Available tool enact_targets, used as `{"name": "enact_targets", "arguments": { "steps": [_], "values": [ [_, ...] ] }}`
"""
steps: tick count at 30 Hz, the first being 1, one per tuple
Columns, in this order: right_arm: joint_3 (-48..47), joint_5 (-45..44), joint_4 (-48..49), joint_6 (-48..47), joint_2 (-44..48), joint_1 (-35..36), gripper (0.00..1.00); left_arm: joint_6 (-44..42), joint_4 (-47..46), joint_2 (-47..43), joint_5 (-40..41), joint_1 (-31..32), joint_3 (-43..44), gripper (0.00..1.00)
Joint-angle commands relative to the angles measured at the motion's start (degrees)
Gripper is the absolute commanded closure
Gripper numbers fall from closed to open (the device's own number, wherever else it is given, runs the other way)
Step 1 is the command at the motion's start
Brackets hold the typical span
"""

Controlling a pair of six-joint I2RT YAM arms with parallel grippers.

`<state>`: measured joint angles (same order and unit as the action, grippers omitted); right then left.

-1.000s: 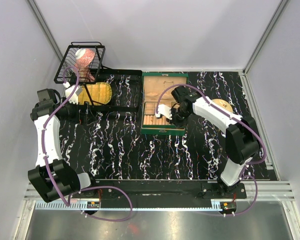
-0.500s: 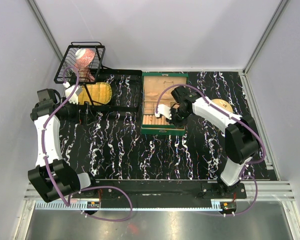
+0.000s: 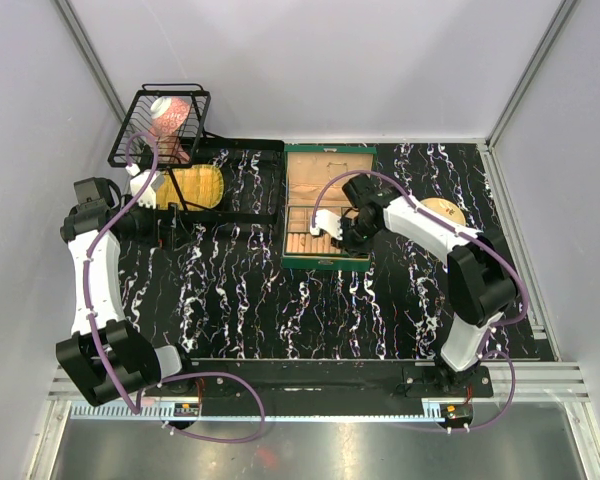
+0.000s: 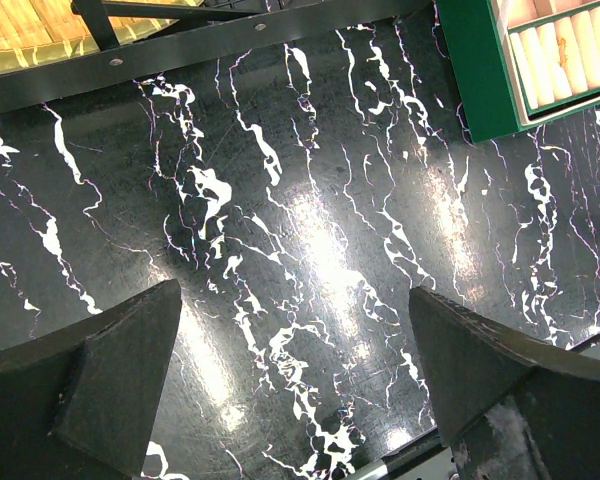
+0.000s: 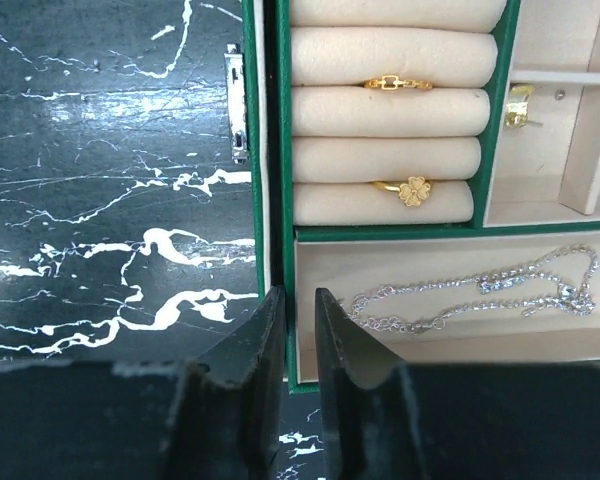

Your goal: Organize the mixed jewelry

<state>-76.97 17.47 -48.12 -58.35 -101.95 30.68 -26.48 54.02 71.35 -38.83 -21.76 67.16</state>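
Observation:
The green box point(image 3: 325, 263) lies open at the table's back middle. In the right wrist view its beige rolls hold a gold band ring point(image 5: 398, 84) and a gold clover ring point(image 5: 411, 190). A small gold piece point(image 5: 520, 105) lies in a side cell. A silver chain point(image 5: 480, 290) rests loose in the long right-side compartment point(image 5: 320, 330). My right gripper point(image 5: 298, 300) point(image 3: 332, 226) hovers over the box's corner wall, its jaws a narrow gap apart and holding nothing. My left gripper point(image 4: 292, 295) point(image 3: 148, 222) hangs wide open over bare marbled table, far from the box.
A black wire basket point(image 3: 162, 118) with a pink item stands at the back left. Beside it a black frame point(image 3: 242, 148) holds a yellow ribbed piece point(image 3: 192, 186). A round tan plate point(image 3: 444, 209) sits behind the right arm. White walls enclose the table.
The right gripper's jaws have parted slightly from shut, and its wrist has shifted a little. The left arm has not moved.

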Motion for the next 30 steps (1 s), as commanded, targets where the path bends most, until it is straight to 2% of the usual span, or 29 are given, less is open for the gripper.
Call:
{"name": "enact_targets", "arguments": {
  "steps": [1, 7, 12, 17, 24, 30],
  "values": [
    [1.2, 0.1, 4.0, 0.4, 0.3, -0.3, 0.72, -0.2, -0.8, -1.1, -1.9, -0.3, 0.7, 0.01],
    [0.2, -0.4, 3.6, 2.3, 2.1, -0.3, 0.59, -0.9, -0.8, -1.1, -2.4, -0.3, 0.0, 0.01],
    [-3.2, -0.2, 2.0, 5.6, 3.6, -0.2, 0.41, -2.3, -0.8, -1.5, -3.3, -0.3, -0.9, 0.01],
    [-6.1, 0.4, 0.1, 7.8, 5.4, -0.3, 0.34, -3.5, -0.8, -1.4, -3.9, -0.2, -1.6, 0.01],
    [-10.3, -2.1, 2.3, 15.8, 5.8, -1.8, 0.33, -3.8, -1.0, -0.5, -7.7, -0.2, -0.9, 0.01],
    [-15.9, -5.3, 5.1, 22.7, 2.0, -6.1, 0.27, 1.1, -5.8, 0.8, -10.6, 1.4, -0.6, 0.01]
  ]
}}
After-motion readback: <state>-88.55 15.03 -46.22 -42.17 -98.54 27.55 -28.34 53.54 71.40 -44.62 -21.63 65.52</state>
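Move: The right hand's fingertips straddle the front rim of the tray at its necklace compartment. The tray's middle is about 6 cm ahead and 6 cm left, 1 cm lower; the necklace lies some 6 cm ahead, 1 cm left and 2 cm lower. The jewelry box's open lid is about 17 cm ahead and 5 cm left at roughly hand height; from the left hand the lid lies about 17 cm ahead, 30 cm right and 12 cm lower. The right fingers, already slightly apart, spread much wider around the tray's front rim while the hand creeps forward a centimetre or two at the same height, then it comes free and climbs about 9 cm, passing over the necklace compartment and, late on, swinging faster forward towards the open lid, some 5.5 cm ahead in all. The wrist turns about 20 degrees clockwise as it rises and tips its fingers a little forward, while the left hand, still wide open, only begins to drift about 1.5 cm to its right. ##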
